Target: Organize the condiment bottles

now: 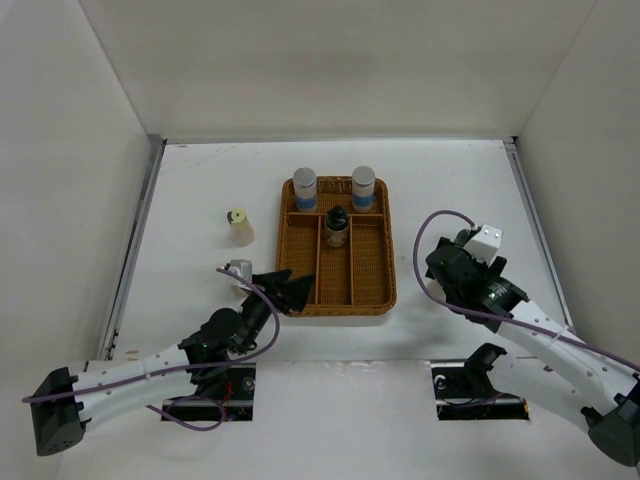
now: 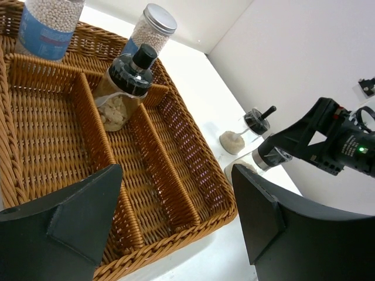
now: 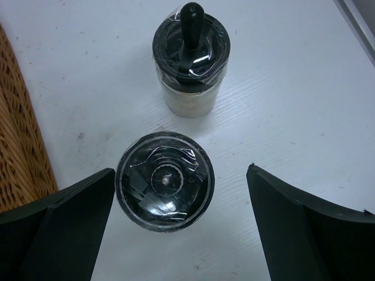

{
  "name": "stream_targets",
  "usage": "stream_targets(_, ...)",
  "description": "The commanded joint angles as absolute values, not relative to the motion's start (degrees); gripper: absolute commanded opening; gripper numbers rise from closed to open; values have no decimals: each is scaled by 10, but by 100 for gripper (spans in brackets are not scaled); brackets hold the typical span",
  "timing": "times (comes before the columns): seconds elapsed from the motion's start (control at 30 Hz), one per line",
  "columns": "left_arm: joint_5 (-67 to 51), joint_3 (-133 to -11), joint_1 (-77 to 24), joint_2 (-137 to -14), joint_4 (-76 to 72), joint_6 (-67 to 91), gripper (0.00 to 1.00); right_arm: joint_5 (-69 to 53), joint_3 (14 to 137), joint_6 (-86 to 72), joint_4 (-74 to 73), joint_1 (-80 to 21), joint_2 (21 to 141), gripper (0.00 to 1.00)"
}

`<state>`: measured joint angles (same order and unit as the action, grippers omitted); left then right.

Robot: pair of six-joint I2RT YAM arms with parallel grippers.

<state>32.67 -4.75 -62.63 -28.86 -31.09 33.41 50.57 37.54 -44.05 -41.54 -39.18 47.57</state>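
Two silver-lidded, blue-labelled jars (image 1: 305, 188) (image 1: 363, 187) stand in the back compartments of the wicker tray (image 1: 340, 308). A black-topped shaker (image 1: 337, 226) stands just in front of them. To the tray's left stands a cream bottle (image 1: 238, 227). My left gripper (image 2: 176, 175) hangs open over the tray's near rim (image 2: 176, 237), holding nothing. My right gripper (image 3: 180, 175) is open around a black-lidded jar (image 3: 164, 181), which sits close to the left finger (image 3: 70, 222). Beyond it stands a jar with a black knob lid (image 3: 191, 58).
White walls enclose the table on three sides. The tray's right edge (image 3: 17, 146) lies just left of my right gripper. My right arm (image 1: 540, 340) covers the two jars on the right in the top view. The tray's two outer front compartments (image 2: 53, 146) hold nothing.
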Motion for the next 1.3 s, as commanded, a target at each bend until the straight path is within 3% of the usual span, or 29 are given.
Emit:
stream_targets(0.0,316,-46,-624,-278,-339,337,74,478,362,-443,-368,-373,484,98)
stream_targets(0.17,316,-45,-623,-276,-339,338,74,446,352,-405,-306,-342,481,87)
stream_targets(0.37,318,-44,-624,-280,-340,340,74,434,352,-384,-268,-334,484,57)
stream_targets(0.47,321,-44,-628,-280,-341,340,74,453,371,-381,-272,-352,462,49)
stream_targets(0.67,320,-45,-627,-293,-345,340,74,495,481,-350,-298,-436,458,45)
stream_targets(0.93,324,-42,-616,-285,-339,334,74,500,588,-308,-180,-591,604,45)
stream_targets(1.27,322,-38,-602,-255,-316,337,74,423,652,-277,-45,-617,740,45)
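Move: The flat-lidded bottle stands almost between the right hand's open fingers, about 2 cm ahead, 1 cm left and 4 cm below; the knob-topped bottle is some 11 cm ahead and 3 cm right. The middle of the tray lies about 12 cm ahead, 26 cm left and 7 cm below the hand, and the bottle already in it about 17 cm ahead, 27 cm left. From the left hand the flat-lidded bottle is roughly 5 cm ahead, 35 cm right and 9 cm below. The right hand eases about 2 cm forward and slightly down around the flat-lidded bottle, and its fingers close on the bottle's lid end, one on either side. Keeping that grip, it lifts some 12 cm while sweeping about 24 cm left to over the tray, swinging its fingers some 35 degrees counter-clockwise and tipping them up a little, then starts to sink in front of the bottle already there. ##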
